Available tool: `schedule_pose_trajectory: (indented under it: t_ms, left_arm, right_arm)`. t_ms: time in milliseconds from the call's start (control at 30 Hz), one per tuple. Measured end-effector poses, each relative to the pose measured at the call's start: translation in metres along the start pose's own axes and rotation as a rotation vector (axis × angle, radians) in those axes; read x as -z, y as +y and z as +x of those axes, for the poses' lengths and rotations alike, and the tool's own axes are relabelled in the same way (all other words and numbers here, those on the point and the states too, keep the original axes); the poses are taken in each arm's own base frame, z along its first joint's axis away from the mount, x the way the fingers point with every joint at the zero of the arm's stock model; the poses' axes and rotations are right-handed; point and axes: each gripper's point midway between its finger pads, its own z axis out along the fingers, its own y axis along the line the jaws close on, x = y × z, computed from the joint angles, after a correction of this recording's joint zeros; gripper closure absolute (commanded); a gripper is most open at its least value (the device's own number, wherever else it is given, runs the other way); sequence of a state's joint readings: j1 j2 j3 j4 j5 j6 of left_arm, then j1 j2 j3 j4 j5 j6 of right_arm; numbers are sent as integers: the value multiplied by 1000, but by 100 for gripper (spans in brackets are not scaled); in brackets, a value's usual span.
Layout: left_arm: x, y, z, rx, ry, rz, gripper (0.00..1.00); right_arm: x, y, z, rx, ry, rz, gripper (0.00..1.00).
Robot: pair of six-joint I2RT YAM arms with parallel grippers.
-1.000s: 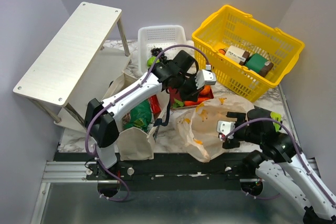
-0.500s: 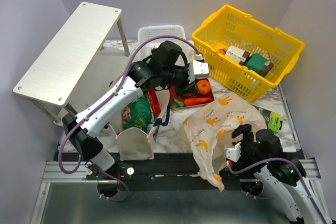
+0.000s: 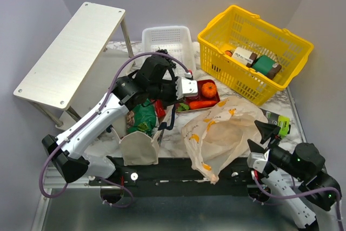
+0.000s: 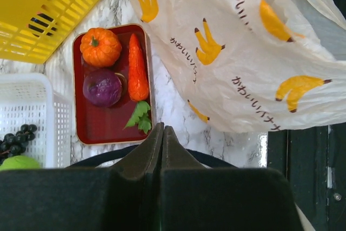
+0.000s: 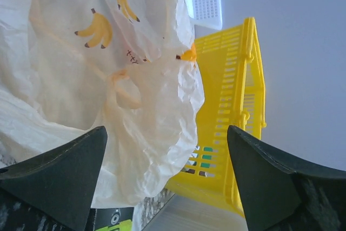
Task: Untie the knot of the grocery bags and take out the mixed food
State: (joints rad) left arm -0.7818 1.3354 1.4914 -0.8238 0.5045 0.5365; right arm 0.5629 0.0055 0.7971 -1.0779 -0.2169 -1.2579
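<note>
The thin plastic bag (image 3: 221, 128) (image 4: 232, 52) (image 5: 108, 79), printed with bananas, lies slack on the table. The knot is out of view; a loose handle loop (image 5: 121, 87) shows. On a red tray (image 3: 212, 99) (image 4: 97, 128) lie a small pumpkin, a carrot (image 3: 203, 104) (image 4: 138, 68) and a purple onion (image 4: 102, 87). The canvas tote (image 3: 138, 147) holds a green snack bag (image 3: 143, 118) and a red packet (image 3: 158, 107). My left gripper (image 3: 178, 93) (image 4: 162, 127) hangs shut and empty above the tray's near edge. My right gripper (image 3: 260, 140) (image 5: 166, 129) is open, right of the bag.
The yellow basket (image 3: 254, 52) (image 4: 54, 9) (image 5: 232, 106) with boxes stands at the back right. A white basket (image 3: 165, 39) (image 4: 27, 117) holds grapes (image 4: 19, 133) and a green apple (image 4: 19, 162). A black-and-green box (image 3: 278, 123) lies by the bag. A white shelf (image 3: 70, 52) stands left.
My left gripper has drawn back leftward from over the tray. My right arm has risen and shifted a little to the right, and the plastic bag has spread out flatter.
</note>
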Motion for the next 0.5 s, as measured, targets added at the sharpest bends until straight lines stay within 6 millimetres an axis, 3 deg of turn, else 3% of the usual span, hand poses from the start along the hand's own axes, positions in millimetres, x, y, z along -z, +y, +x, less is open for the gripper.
schedule_pose_trajectory:
  t_ms: [233, 367, 500]
  left_arm:
    - [-5, 9, 11, 17, 46, -37, 28]
    - [5, 29, 19, 59, 133, -142, 19]
    - [29, 69, 22, 147, 206, -291, 12]
  right_arm:
    - [-43, 15, 35, -170, 133, -13, 0]
    - [-63, 1, 43, -318, 188, 22, 0]
    - [-74, -15, 43, -396, 191, 86, 0]
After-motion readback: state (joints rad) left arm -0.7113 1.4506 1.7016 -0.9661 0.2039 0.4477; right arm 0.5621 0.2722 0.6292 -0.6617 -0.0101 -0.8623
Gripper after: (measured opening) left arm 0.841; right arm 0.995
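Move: Off to the right hand's left, about 13 cm away and some 6 cm ahead, the middle of the puffed-out empty grocery bag lies roughly 12 cm lower; the black-and-green box is about 12 cm ahead and 4 cm right, 19 cm down. From the left hand the bag is about 15 cm right, 5 cm back and 15 cm down. The red food tray lies 11 cm ahead and 7 cm right of the left hand, the white basket 27 cm ahead and 5 cm left, both well below. Reaching forward about 8 cm towards the bag's right side, the wide-open right hand dips some 4 cm, then rises a little, its wrist swinging clockwise about 20 degrees and rolling. Meanwhile the empty left hand spreads its nearly shut fingers wide and goes forward some 7 cm and left 4 cm, away from the bag, turning about 20 degrees counter-clockwise. ##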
